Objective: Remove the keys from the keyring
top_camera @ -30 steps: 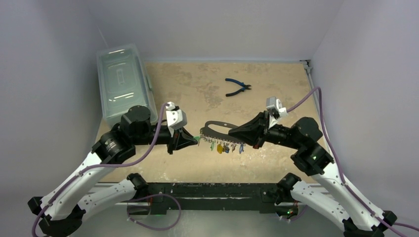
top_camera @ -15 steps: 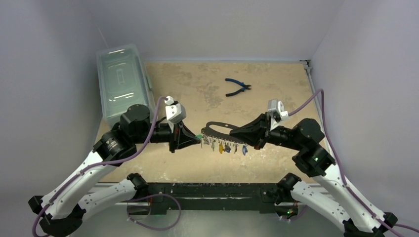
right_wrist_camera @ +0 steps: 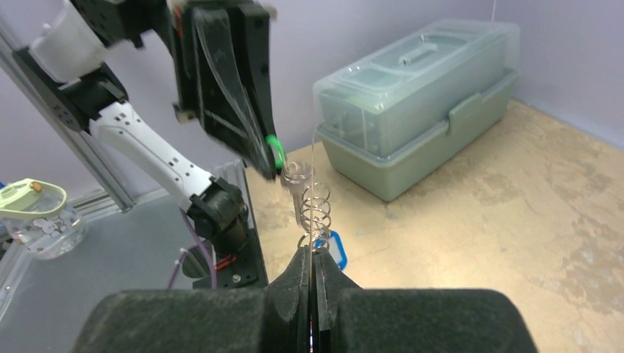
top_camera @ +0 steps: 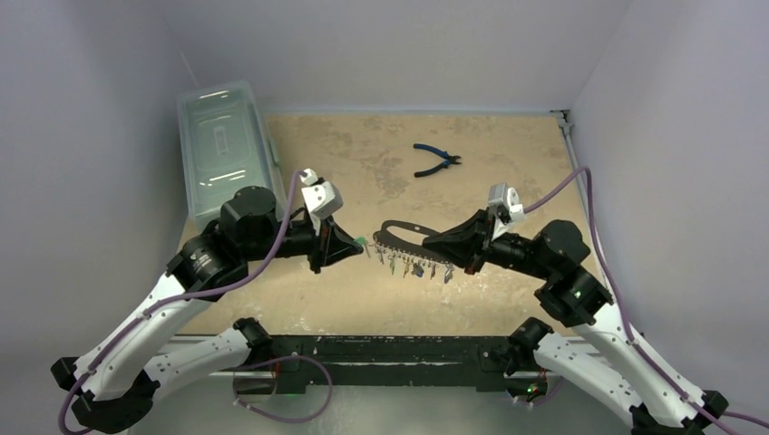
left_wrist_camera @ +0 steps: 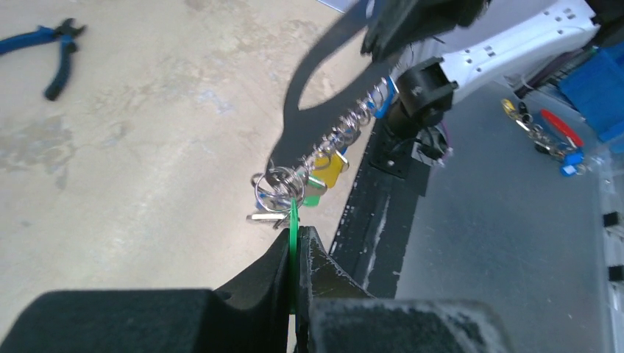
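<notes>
The keyring is a thin oval loop that looks dark from above. It hangs in the air between my two grippers. Several small keys on split rings dangle in a row under it. My left gripper is shut on a green key tag at the loop's left end. A yellow tag hangs just behind it. My right gripper is shut on the loop's right end, seen edge-on as a thin pale line. A blue tag hangs beside its fingertips.
A clear lidded box stands at the far left of the table and also shows in the right wrist view. Blue-handled pliers lie at the far middle. A black rail runs along the table's near edge.
My left gripper has drifted a little toward the far side with the green tag. The row of keys has shifted slightly with it. My right gripper has barely moved.
</notes>
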Motion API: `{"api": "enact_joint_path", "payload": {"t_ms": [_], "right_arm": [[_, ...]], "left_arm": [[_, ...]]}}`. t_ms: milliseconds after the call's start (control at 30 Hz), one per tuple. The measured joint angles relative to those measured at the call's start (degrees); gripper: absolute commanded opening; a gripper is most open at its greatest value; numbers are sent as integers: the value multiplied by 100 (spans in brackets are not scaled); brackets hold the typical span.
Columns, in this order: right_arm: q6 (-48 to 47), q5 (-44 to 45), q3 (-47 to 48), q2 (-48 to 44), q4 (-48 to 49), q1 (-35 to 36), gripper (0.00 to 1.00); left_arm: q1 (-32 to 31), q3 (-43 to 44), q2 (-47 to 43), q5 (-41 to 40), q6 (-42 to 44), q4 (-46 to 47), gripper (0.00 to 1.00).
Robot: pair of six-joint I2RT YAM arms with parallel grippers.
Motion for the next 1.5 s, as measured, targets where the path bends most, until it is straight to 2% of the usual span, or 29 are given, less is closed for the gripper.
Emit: {"api": "enact_joint_path", "payload": {"t_ms": [67,167,333,467,833,1233,1500], "right_arm": [[33,83,-201,-120,-2,0,2],[149,114,-472,-289,133,13,17],[225,129,-658,-516,157,15,44],[227,85,-765,-525,155,15,54],[190,-120,-846,-269,352,15,58],[-61,-531,-802,142,481,15,60],[-55,-879,-802,317,824,15,61]], "left_arm": [[0,219,44,-273,118,-216,0],[0,529,85,-638,269,-494,0],[-4,715,289,-802,487,-651,0],[-9,748,538,-890,686,-981,0],[0,1069,785,-654,1252,-1412,0],[0,1058,859,291,1318,-1429,0],[0,1058,966,553,1318,-1427,0]]}}
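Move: The right fingers still pinch the right end of the keyring's grey plate, whose middle is about 6 cm to their left and level with them, with the row of keys some 4 cm left and 2 back of that grip, about 4 cm lower. The left fingers hold the green key at the plate's other end; from them the plate's middle is roughly 9 cm right, 1 forward and 2 above, the key row 11 right, 1 back and 2 below. The right hand lets go of the keyring's plate, spreading its fingers to a little over half open while it sinks about 5 cm, then edges some 2 cm left, opposite the hanging bunch. The left hand keeps its pinch on the green key, first going about 3 cm forward with a small lift, then dipping about 3 cm and drawing back almost to where it began, ending some 1 cm lower with its wrist rolled and turned clockwise by about 10 degrees each. ##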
